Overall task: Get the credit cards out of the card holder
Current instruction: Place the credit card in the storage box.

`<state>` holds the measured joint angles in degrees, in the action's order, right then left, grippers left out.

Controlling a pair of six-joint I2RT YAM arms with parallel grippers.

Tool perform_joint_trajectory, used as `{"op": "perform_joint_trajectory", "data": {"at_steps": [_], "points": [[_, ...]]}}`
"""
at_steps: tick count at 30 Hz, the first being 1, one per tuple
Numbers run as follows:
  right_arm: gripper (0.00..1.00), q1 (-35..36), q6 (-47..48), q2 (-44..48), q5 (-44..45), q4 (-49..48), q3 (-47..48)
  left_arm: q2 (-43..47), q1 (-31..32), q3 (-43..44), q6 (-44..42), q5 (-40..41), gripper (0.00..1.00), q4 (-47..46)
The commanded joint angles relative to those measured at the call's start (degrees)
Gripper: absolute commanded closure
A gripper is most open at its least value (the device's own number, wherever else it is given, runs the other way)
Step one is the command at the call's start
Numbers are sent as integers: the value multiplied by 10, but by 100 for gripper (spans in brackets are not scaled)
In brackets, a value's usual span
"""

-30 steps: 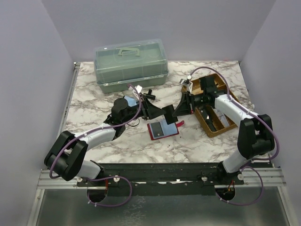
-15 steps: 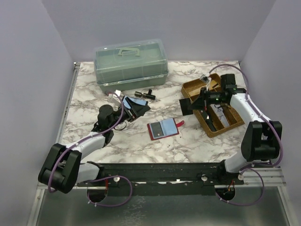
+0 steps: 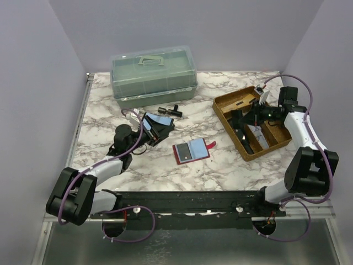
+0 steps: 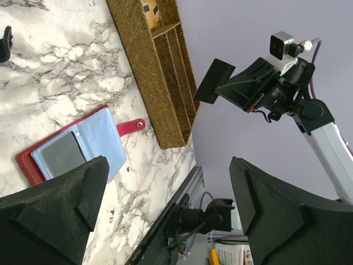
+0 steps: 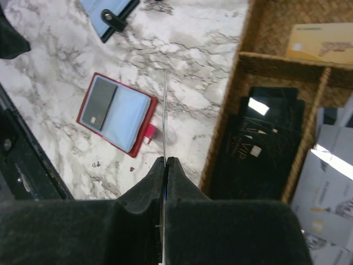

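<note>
The red card holder (image 3: 191, 150) lies open on the marble, blue panels up, with one grey credit card (image 3: 185, 153) in its left half. The right wrist view shows the card holder (image 5: 128, 116) and that grey card (image 5: 102, 100) too. My right gripper (image 3: 238, 118) is shut on a dark credit card (image 5: 165, 110), seen edge-on, above the left rim of the wicker tray (image 3: 226, 102). My left gripper (image 3: 159, 128) hovers left of the card holder (image 4: 94, 144). Its fingers (image 4: 55, 204) stand wide open with nothing between them.
The wicker tray (image 5: 229, 118) holds dark cards (image 5: 259, 143) and a yellowish one (image 5: 320, 41). A blue dark-edged folding case (image 5: 107, 11) lies by the left gripper. A green lidded box (image 3: 153, 74) stands at the back, with a small black part (image 3: 168, 110) before it.
The two grippers were together above the card holder. The left one has opened and drawn back left. The right one has carried the dark card rightwards over the tray.
</note>
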<state>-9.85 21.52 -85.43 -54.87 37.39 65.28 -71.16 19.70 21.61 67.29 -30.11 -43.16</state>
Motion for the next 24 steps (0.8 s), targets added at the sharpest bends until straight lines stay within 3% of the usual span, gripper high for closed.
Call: {"op": "perform_joint_trajectory", "data": {"at_steps": [1,14,24], "points": [[100,-17,4,15,66,1,5,8,-7,-9,7,-12,1,24],[99,-22,22,11,154,14,-2,97,-8,-26,-40,16,1,130],[98,-22,35,-24,149,39,3,133,-9,-38,-48,30,1,154]]}}
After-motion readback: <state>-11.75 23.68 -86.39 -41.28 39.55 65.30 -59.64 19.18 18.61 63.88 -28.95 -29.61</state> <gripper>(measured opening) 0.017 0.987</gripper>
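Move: The black card, already pinched in the right hand, is bound for the black-card compartment of the storage box, its middle about 3 cm to the right, 2 cm back and 14 cm below. The silver cards lie about 9 cm right and 1 cm ahead; the gold card about 15 cm ahead and 4 cm right; the open card holder about 25 cm left and 9 cm back. From the left hand the black-card compartment is some 37 cm right and 4 cm ahead. The held black card is carried about 4.5 cm to the right over the storage box, quickly at first, while the right hand sinks some 3 cm towards the black cards. Its fingers tip steeper by about 10 degrees, turn slightly clockwise and keep their pinch. The left hand, empty and wide open, draws back and left about 3 cm. ##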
